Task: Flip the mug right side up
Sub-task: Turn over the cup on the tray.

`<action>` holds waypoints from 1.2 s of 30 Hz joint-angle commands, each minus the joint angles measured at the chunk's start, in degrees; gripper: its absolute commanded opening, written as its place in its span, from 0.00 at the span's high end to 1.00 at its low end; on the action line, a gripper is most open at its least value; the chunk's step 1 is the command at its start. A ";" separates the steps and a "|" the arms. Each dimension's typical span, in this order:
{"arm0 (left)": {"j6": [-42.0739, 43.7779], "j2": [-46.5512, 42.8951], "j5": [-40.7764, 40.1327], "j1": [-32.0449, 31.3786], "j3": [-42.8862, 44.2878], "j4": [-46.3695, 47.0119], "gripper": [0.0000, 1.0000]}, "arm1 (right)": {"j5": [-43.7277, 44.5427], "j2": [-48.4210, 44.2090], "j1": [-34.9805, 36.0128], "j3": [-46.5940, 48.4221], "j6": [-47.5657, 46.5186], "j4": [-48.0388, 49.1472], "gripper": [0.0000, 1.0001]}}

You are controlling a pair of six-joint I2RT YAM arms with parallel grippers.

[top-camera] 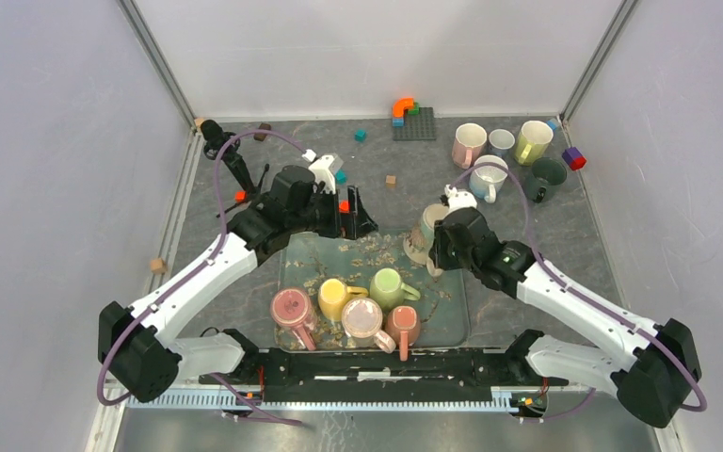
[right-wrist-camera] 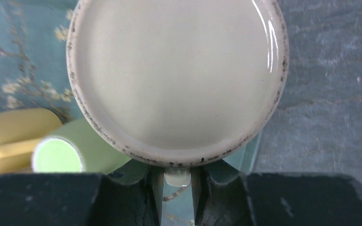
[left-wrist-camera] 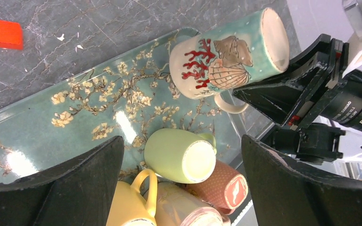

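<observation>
The mug is cream and teal with red coral and shells painted on it. It is held bottom up and tilted above the far right corner of the teal flowered tray. In the right wrist view its flat cream base faces the camera. My right gripper is shut on the mug's handle, just under the base. The left wrist view shows the mug with its mouth toward the tray. My left gripper hangs open over the tray's far left part with nothing between its fingers.
Several mugs lie crowded at the tray's near edge, among them a yellow one, a green one and a pink one. Upright mugs stand at the back right. A grey brick plate and small blocks lie at the back.
</observation>
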 commanded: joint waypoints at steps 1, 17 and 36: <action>-5.12 -2.44 4.63 2.10 -0.88 5.08 0.00 | -4.90 -0.42 -3.40 5.89 -1.49 12.81 1.00; -23.09 -2.09 16.96 5.92 -7.49 24.71 0.00 | -25.67 4.07 -13.47 7.15 12.79 44.81 1.00; -43.04 2.27 15.73 6.19 -13.28 52.46 0.00 | -32.38 8.03 -13.58 5.99 30.10 68.20 1.00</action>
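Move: The upside-down mug hangs by its handle in the right fingers, its middle about 5 cm ahead of that hand, 2 cm left and 4 cm above. The open left gripper it is being taken to lies some 15 cm left, 4 cm ahead and 9 cm higher. Down on the tray, the green mug is about 10 cm left and 3 cm back. From the left hand the held mug is roughly 13 cm right, 1 cm ahead and 5 cm lower. The mug, still pinched by its handle, is carried some 19 cm up and about 9 cm forward and left by the right hand, the forward part ending early. That wrist rolls close to 60 degrees, swinging the opening from down towards the left hand. The left hand, wide open, rises about 7 cm and drifts right, tipping its fingers level to face the mug. ##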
